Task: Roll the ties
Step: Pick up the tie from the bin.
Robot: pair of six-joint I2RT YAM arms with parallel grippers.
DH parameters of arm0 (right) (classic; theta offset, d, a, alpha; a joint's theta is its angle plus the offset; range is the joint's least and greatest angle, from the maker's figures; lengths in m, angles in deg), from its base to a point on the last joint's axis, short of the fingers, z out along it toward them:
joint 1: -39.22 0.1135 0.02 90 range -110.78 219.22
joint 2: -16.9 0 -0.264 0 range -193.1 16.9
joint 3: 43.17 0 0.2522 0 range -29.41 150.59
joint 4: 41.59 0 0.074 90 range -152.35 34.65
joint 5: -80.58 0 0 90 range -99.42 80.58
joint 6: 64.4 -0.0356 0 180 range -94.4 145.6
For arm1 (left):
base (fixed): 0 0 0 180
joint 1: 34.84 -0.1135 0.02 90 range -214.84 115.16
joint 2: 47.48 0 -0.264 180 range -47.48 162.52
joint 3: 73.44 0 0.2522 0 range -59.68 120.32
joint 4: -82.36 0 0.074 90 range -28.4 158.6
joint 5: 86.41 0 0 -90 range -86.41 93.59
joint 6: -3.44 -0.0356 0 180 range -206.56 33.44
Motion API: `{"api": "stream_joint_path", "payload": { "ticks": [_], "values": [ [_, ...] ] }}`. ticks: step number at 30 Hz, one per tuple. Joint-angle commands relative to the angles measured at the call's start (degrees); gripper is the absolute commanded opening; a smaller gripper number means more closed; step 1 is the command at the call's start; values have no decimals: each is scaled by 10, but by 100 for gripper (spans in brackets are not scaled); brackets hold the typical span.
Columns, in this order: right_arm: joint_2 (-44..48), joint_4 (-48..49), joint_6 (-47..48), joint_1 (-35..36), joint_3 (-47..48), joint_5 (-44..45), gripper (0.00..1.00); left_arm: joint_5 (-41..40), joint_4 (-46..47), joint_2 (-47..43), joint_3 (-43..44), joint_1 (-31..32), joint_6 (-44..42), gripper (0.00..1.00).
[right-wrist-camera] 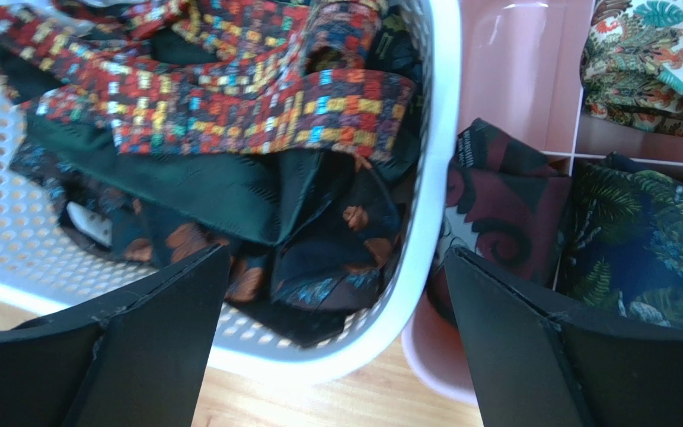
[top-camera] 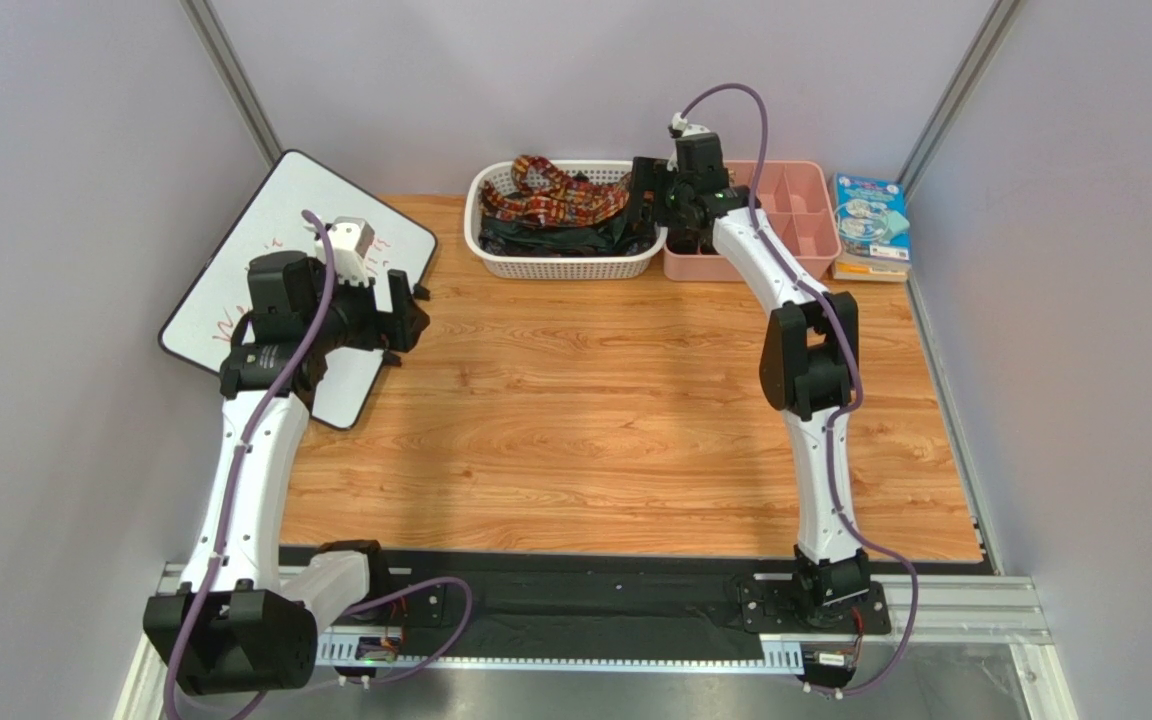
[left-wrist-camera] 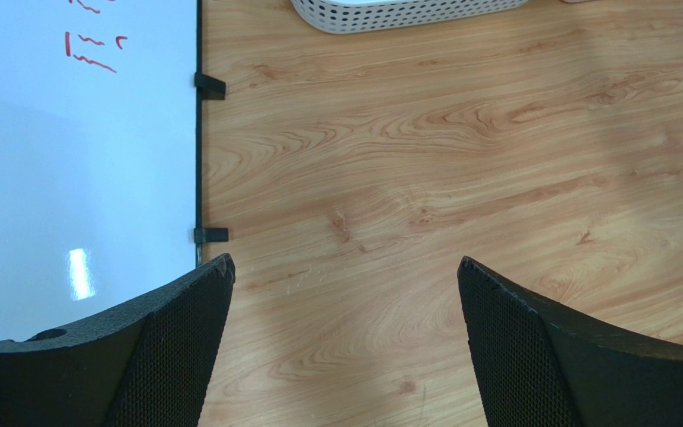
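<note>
Unrolled ties lie heaped in a white perforated basket [top-camera: 495, 258] at the back of the table: a red-orange-yellow patterned tie [right-wrist-camera: 229, 93] on top, a dark green tie [right-wrist-camera: 185, 182] and a black tie with orange marks [right-wrist-camera: 336, 240] below. Rolled ties [right-wrist-camera: 505, 213] sit in a pink divided tray [top-camera: 808, 203] beside the basket. My right gripper [right-wrist-camera: 336, 262] hovers open above the basket's right rim [right-wrist-camera: 425, 222], holding nothing. My left gripper [left-wrist-camera: 345, 267] is open over bare wood near the whiteboard, far from the ties.
A whiteboard [top-camera: 289, 225] with red marks lies at the left, partly off the table edge. A small stack of booklets [top-camera: 871, 218] lies right of the pink tray. Grey walls close in the table on three sides.
</note>
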Motion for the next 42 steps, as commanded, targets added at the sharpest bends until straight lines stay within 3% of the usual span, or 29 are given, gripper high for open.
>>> {"api": "stream_joint_path", "payload": {
  "ticks": [1,8,21,32,42],
  "values": [
    [-20,102,-33,-2,29,21,100,1,12,-3,-4,-1,3,100],
    [-54,203,-53,-3,19,27,100,-3,16,6,-10,-1,3,100],
    [-124,262,-80,-2,60,53,95,-5,25,23,-8,-1,13,100],
    [-167,303,-89,0,85,68,84,-15,28,28,-9,-1,11,99],
    [-193,313,-77,0,108,74,64,-25,29,41,3,-1,8,99]
  ]
}}
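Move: The plaid tie's folded right end lies in the white bin about 9 cm ahead of the right hand, 3 cm to its left and 6 cm below; the bin's middle is some 5 cm ahead and 12 cm left. The green tie is about 3 cm ahead and 9 cm left, the maroon tie in the pink box roughly 4 cm ahead and 5 cm right. From the left hand, the plaid end is some 37 cm ahead, 33 cm right and 16 cm lower. The plaid tie's right-hand fold is what the right hand goes for: it reaches forward about 10 cm over the bin's near right corner, sinking and edging left only a little, while the wrist lifts the fingers some 20 degrees nearer to level. In the later half the wide-open fingers start closing around the fold, about a third of the way; a pinch can't be seen yet. The left hand sinks about 2.5 cm, empty. ##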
